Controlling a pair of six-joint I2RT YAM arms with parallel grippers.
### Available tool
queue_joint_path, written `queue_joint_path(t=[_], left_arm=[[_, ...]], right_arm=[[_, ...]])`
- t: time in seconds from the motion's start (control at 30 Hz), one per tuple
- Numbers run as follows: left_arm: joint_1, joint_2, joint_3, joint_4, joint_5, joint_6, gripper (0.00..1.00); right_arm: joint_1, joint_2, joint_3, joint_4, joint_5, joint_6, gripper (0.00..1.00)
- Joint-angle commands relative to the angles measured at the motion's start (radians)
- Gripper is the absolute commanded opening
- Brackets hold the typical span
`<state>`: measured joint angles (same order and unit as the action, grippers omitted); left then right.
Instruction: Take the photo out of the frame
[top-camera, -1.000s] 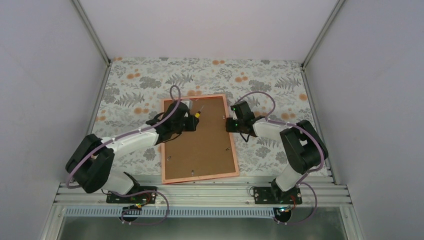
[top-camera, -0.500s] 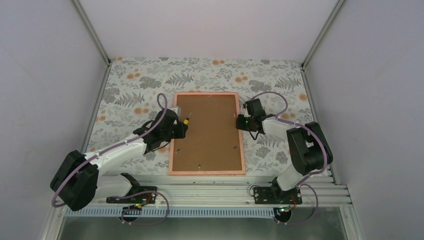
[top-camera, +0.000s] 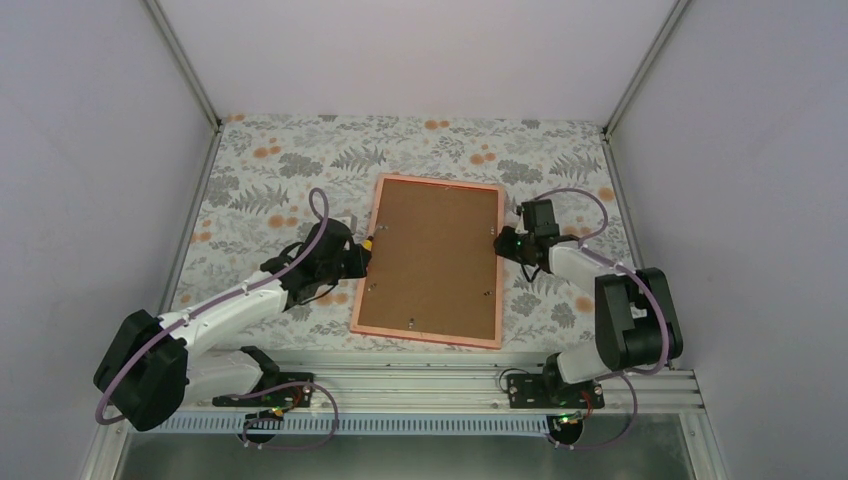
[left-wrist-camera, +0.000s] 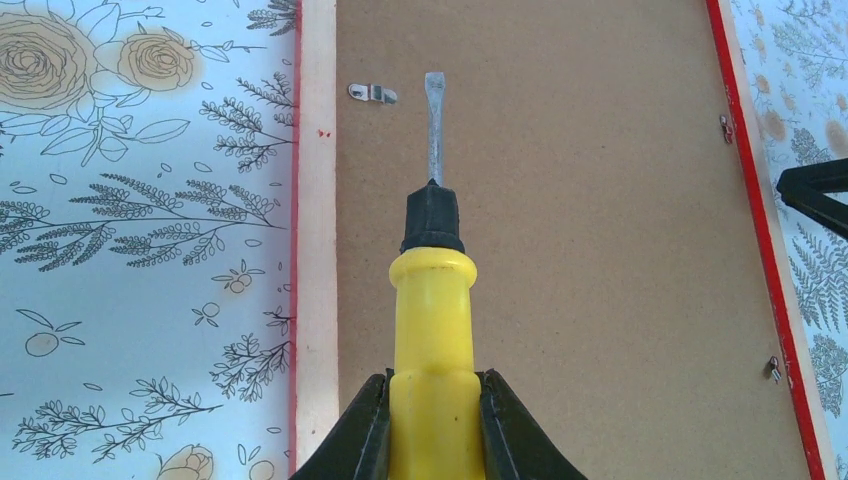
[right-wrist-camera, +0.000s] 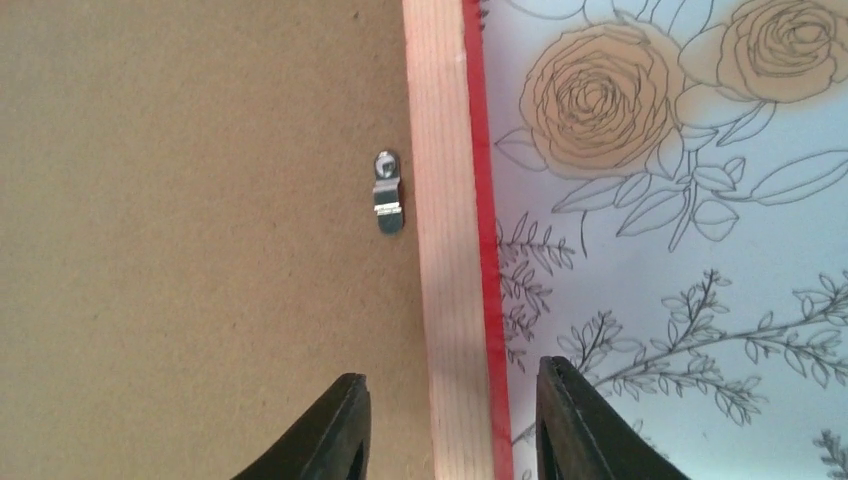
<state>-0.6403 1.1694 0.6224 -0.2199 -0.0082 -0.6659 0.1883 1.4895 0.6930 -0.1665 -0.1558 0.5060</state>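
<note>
The frame (top-camera: 425, 338) lies face down on the floral cloth, brown backing (top-camera: 432, 258) up, so the photo is hidden beneath it. My left gripper (top-camera: 355, 258) is at the frame's left side, shut on a yellow-handled screwdriver (left-wrist-camera: 435, 340). Its blade (left-wrist-camera: 434, 120) points over the backing, close to a small metal clip (left-wrist-camera: 373, 94). My right gripper (top-camera: 508, 243) is at the frame's right edge. In the right wrist view it (right-wrist-camera: 452, 378) stands open, its fingers astride the wooden rail (right-wrist-camera: 445, 200), apart from it. Another clip (right-wrist-camera: 388, 192) lies just inside that rail.
More clips (left-wrist-camera: 727, 127) sit along the backing's far edge. Floral cloth (top-camera: 270, 180) covers the table around the frame. White walls enclose left, right and back. The metal rail (top-camera: 400, 385) with the arm bases runs along the near edge.
The frame has slid right and turned clockwise. Only the right arm moved right with it. The right gripper, shut at the frame's edge before, has opened. The left still grips the screwdriver.
</note>
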Motion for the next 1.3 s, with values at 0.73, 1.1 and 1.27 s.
queue_joint_path(t=[0.73,1.1,1.27], left_arm=[[0.005,-0.024,0.02,0.006,0.008,0.029,0.02],[0.005,-0.022,0.022,0.0,-0.001,0.032,0.02],[0.006,-0.025,0.016,-0.002,-0.01,0.032,0.02]], right_arm=[[0.221,-0.193,-0.158,-0.233,-0.224,0.055,0.69],[0.476,-0.069,-0.062,-0.072,-0.275,0.2,0.71],[0.587,0.048,0.044,-0.035,-0.273,0.209,0.72]])
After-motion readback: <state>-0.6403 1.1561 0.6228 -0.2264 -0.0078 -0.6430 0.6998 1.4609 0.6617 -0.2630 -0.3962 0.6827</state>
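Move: The right hand, fingers partly open, is over the frame's right side strip. The stretch of strip it goes for lies about 11 cm back, straight below that line, some 3 cm lower. At that height, one metal tab sits about 3 cm ahead and 2 cm left of the hand, another 12 cm back and 3 cm left; the frame's near right corner is roughly 24 cm back. From the left hand, that stretch lies about 28 cm right, 6 cm back and 9 cm below. The right hand's outer finger comes against the outside of the frame's right strip, the other finger over the backboard, and pushes the strip left. To get there the hand first draws back some 10 cm while opening wide, then sweeps left about 12 cm and a little farther back, turning counter-clockwise nearly 30 degrees and tipping its fingers further down. The left hand holds the screwdriver still above the frame. ##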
